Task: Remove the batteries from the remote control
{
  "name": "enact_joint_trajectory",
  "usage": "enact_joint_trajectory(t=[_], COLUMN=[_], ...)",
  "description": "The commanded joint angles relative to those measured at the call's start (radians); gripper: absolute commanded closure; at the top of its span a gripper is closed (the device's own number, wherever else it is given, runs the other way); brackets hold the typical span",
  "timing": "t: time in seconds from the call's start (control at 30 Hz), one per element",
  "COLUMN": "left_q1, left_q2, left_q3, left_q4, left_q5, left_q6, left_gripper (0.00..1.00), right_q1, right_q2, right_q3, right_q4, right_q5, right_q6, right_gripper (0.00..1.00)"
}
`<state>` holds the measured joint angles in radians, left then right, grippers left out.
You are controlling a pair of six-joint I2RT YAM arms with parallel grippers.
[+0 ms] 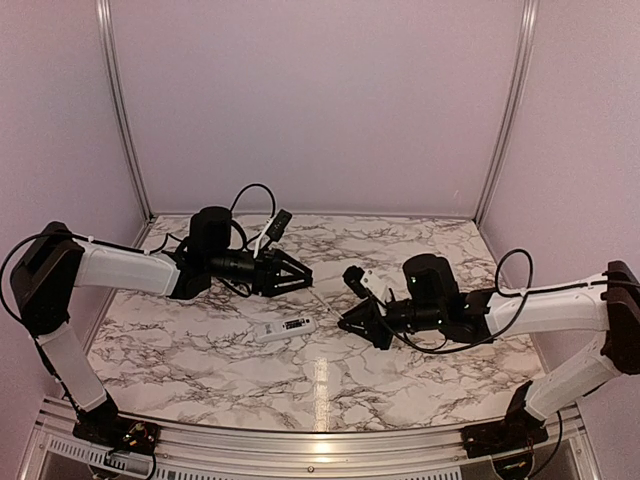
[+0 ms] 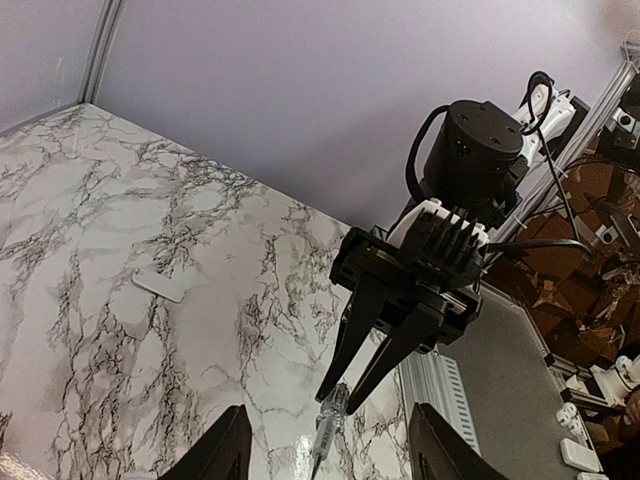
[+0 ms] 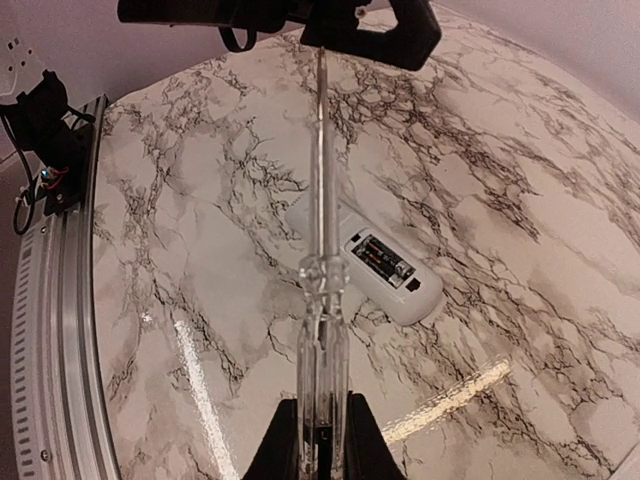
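Observation:
The white remote control [image 1: 287, 327] lies on the marble table with its back up. Its compartment is uncovered and the batteries [image 3: 382, 262] sit inside the remote control [image 3: 405, 292]. My right gripper [image 3: 322, 405] is shut on the clear handle of a screwdriver [image 3: 322, 300]. The metal shaft points across at my left gripper [image 1: 308, 278]. In the left wrist view the left gripper [image 2: 328, 412] is open. The screwdriver [image 2: 330, 425] runs between its fingers with a gap on each side. My right gripper hovers just beyond the remote's right end.
A small flat white cover piece [image 2: 158, 285] lies on the marble away from the grippers. Aluminium rails edge the table, and pale walls close off the back and sides.

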<state>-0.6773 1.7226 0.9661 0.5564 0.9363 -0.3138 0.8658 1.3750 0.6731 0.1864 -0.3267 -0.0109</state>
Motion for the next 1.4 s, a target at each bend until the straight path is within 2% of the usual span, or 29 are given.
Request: enact_joint_trajectory(t=[0.0,0.27,0.43,0.67,0.8,0.87,1.0,1.2,1.23,1.33,1.37], left_q1=[-0.005,-0.025,-0.029,-0.044,-0.05,-0.055,-0.059,-0.059,-0.059,-0.059,-0.059], left_q2=[0.021,0.012,0.034,0.042,0.053,0.059,0.056,0.05,0.052,0.066,0.07], left_q3=[0.021,0.016,0.027,0.032,0.04,0.044,0.04,0.023,0.024,0.031,0.034], left_q4=[-0.074,-0.203,-0.214,-0.215,-0.212,-0.21,-0.208,-0.182,-0.176,-0.128,-0.102], left_q5=[0.059,0.068,0.067,0.059,0.052,0.052,0.042,0.017,0.007,-0.025,-0.042], left_q6=[0.073,0.203,0.21,0.222,0.215,0.215,0.22,0.21,0.203,0.135,0.094], left_gripper=[0.46,0.49,0.61,0.69,0.71,0.78,1.0,1.0,1.0,1.0,1.0], right_q1=[-0.005,-0.005,-0.005,-0.005,-0.005,-0.005,-0.005,-0.005,-0.005,-0.005,-0.007], right_q2=[0.021,0.03,0.033,0.038,0.044,0.048,0.045,0.048,0.048,0.041,0.033], right_q3=[0.053,0.065,0.071,0.071,0.073,0.074,0.073,0.078,0.081,0.081,0.08], right_q4=[0.0,-0.011,-0.015,-0.016,-0.017,-0.017,-0.018,-0.016,-0.015,0.0,0.012], right_q5=[-0.064,-0.079,-0.089,-0.101,-0.117,-0.123,-0.121,-0.094,-0.082,-0.041,-0.025], right_q6=[-0.033,-0.033,-0.032,-0.026,-0.027,-0.027,-0.028,-0.009,0.001,0.03,0.04], right_gripper=[1.0,1.0,1.0,1.0,1.0,1.0,1.0,1.0,0.9,0.4,0.3])
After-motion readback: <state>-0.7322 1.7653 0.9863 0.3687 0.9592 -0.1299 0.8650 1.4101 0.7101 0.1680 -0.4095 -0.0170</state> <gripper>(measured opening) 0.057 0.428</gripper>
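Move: The screwdriver, already held by its handle end in the right gripper, has its middle about 3 cm back, 2 cm to the right and 4 cm below the left hand. The opened remote lies on the table roughly 6 cm ahead, 6 cm left and 20 cm below the left hand. From the right hand, the left fingertips are some 5 cm ahead, 7 cm left and 7 cm higher. Bring the left gripper about 4 cm down and 3 cm back, easing slightly right towards the right hand while turning some 10 degrees, narrowing the fingers on the way, then pinch the screwdriver's shaft just beyond its handle collar. Hold the right gripper nearly still, drifting about a centimetre left and back, and only once the left has closed, open its fingers partway to release the handle. ##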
